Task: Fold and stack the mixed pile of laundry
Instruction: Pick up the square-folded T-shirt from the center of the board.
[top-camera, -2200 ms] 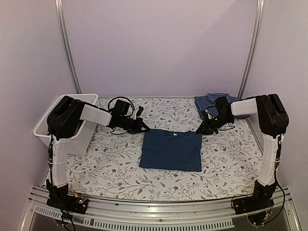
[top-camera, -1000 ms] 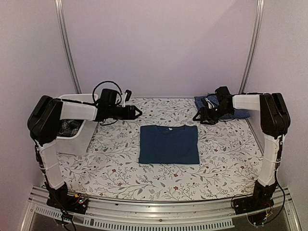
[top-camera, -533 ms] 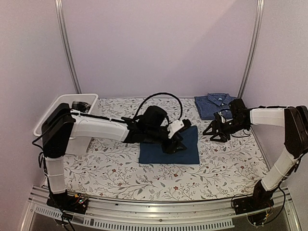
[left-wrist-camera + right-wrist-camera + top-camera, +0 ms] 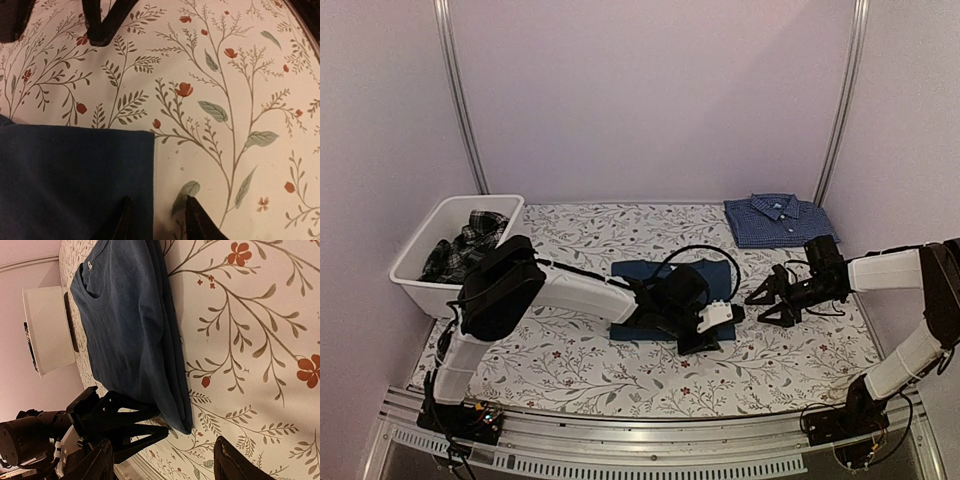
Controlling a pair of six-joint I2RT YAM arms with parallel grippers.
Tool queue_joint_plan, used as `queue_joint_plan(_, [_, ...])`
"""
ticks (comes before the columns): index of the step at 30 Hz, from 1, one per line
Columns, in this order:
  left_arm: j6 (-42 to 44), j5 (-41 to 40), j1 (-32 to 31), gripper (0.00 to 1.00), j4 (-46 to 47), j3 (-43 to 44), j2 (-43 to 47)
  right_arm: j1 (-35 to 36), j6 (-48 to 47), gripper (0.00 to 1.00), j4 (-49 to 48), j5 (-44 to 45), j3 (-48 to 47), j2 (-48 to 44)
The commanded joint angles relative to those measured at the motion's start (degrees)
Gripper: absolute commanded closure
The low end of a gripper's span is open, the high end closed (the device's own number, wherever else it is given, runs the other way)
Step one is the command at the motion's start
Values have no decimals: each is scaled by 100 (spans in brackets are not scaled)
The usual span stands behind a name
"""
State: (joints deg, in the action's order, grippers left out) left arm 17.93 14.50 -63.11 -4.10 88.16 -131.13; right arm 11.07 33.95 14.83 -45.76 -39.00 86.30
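The dark blue T-shirt (image 4: 638,272) lies folded on the floral tablecloth (image 4: 570,360). My left gripper (image 4: 710,335) reaches across it to its near right corner. In the left wrist view the left gripper (image 4: 157,215) is open and narrow, its jaws straddling the T-shirt (image 4: 75,175) at its near edge, one finger on cloth and one on tablecloth. My right gripper (image 4: 760,305) hangs open just right of the T-shirt (image 4: 130,330), nothing in it. The checked shirt (image 4: 775,218) lies folded at the back right. The plaid piece (image 4: 470,245) sits in the tub.
The white tub (image 4: 415,275) stands at the table's left edge; it also shows in the right wrist view as the tub (image 4: 47,330). The two grippers are close together at the T-shirt's right side. The table's near rail (image 4: 650,440) runs along the front.
My left arm swung from the T-shirt's back left corner across to its near right corner, its jaws now partly open. The right gripper moved nearer and higher, opening wider.
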Motion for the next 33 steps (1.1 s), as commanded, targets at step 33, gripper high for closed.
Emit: queue_joint_plan(33, [-1251,846,489,100,917,308,569,871,3731,32,-4501,-96,562,1226])
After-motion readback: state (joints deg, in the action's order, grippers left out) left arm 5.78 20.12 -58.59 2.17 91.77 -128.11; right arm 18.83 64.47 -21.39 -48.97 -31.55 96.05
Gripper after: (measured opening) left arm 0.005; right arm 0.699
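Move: The left fingers straddle the T-shirt's near edge at table height; its middle lies about 11 cm ahead and 6 cm left, its near-right corner some 7 cm straight to the right. From the higher right hand that corner is roughly 7 cm left, 5 cm back and 6 cm below, the shirt's middle 21 cm left and 5 cm ahead. The folded checked shirt lies about 31 cm ahead and 6 cm right of the right hand. The left fingers pinch shut on the T-shirt's near edge, creeping forward, then lift it about 8 cm while drifting some 4 cm farther forward. The open right hand first eases back and down a couple of centimetres, then pushes some 5 cm left and comes forward again, rolling its left side up, to take the raised right side between its still-open fingers. ##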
